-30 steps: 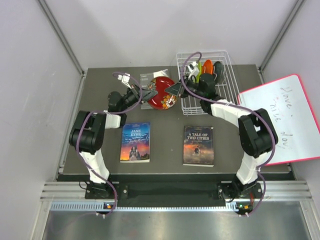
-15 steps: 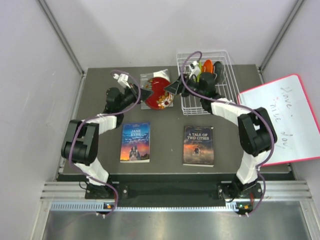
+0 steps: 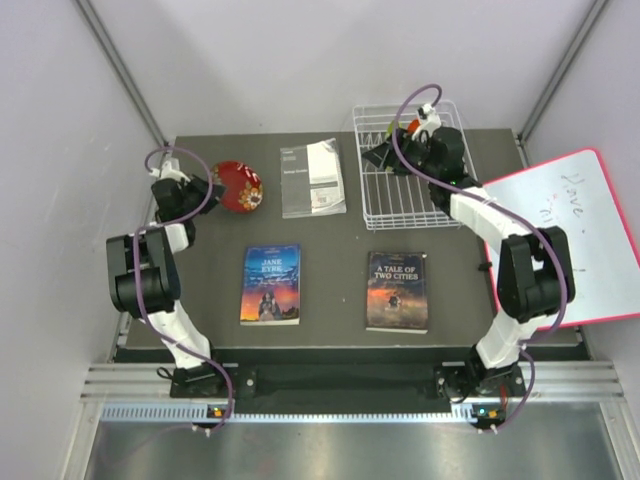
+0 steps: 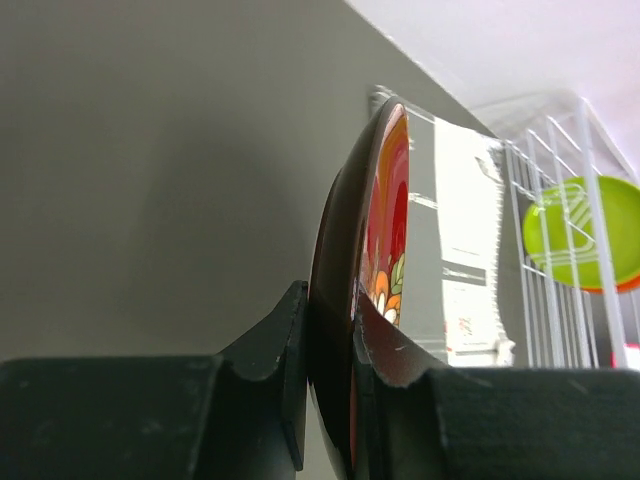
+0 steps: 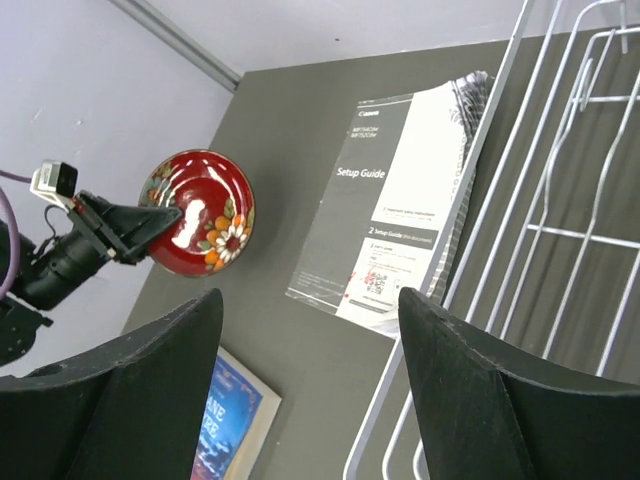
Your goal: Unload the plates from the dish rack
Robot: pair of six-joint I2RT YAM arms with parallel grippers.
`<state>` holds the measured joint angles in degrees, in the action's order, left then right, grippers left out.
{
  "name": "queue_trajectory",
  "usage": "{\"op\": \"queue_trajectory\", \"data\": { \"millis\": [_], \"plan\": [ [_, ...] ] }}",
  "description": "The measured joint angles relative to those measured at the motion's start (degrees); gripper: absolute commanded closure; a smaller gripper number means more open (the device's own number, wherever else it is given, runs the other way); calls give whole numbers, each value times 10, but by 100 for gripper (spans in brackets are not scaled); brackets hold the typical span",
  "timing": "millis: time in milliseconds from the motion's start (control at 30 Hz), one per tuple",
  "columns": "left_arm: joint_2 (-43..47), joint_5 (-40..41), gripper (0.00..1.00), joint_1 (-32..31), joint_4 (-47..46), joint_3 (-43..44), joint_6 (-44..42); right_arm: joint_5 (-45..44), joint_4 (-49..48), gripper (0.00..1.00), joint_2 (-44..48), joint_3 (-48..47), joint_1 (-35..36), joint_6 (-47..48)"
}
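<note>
My left gripper is shut on the rim of the red flower-painted plate at the far left of the table and holds it on edge. The left wrist view shows the plate edge-on between the fingers. It also shows in the right wrist view. The white wire dish rack stands at the back right. A lime green plate stands upright in it, with an orange rim behind. My right gripper is open and empty above the rack's left side. The dark plate is hidden.
A white setup-guide booklet lies left of the rack. Two books lie nearer the front: Jane Eyre and A Tale of Two Cities. A red-framed whiteboard leans at the right. Grey walls close in on both sides.
My left arm has swung left, carrying the red plate from beside the booklet to the table's far left. My right gripper has let go of it and drawn back over the rack.
</note>
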<state>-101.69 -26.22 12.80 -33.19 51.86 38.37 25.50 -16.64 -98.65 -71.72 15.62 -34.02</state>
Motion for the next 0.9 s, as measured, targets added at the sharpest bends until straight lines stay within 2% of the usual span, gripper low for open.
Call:
{"op": "queue_trajectory", "data": {
  "millis": [200,367,533,567,600,700,900],
  "plan": [
    [-55,-9,100,20,6,11,4,-6,32,29,0,-25,-5,16],
    [-89,-16,95,22,22,17,14,-25,66,28,-9,-72,-9,40],
    [-95,-16,80,23,22,24,18,-64,106,28,-37,-123,-9,70],
    [-95,-15,75,23,23,24,17,-74,115,28,-45,-133,-9,76],
    [-95,-15,66,23,24,24,18,-87,127,28,-54,-144,-9,82],
    [-96,-8,54,23,35,27,7,-120,157,28,-80,-173,-9,101],
    [-105,7,41,23,66,34,-12,-172,210,28,-116,-214,-10,131]
  ]
}}
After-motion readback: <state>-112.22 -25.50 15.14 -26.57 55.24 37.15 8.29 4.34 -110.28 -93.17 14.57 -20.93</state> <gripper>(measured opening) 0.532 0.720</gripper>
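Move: The left hand still pinches the red plate by its left edge; the bare table spot for it lies about 5 cm to the right, 1 cm ahead and 9 cm below. From there the setup guide is some 17 cm right and 7 cm farther out. For the open right hand, the green plate stands in the rack about 9 cm ahead, 6 cm right and 10 cm below, with the orange plate 5 cm right of it. Left lowers the red plate about 7 cm to the table and opens; open right reaches forward towards the green plate. ##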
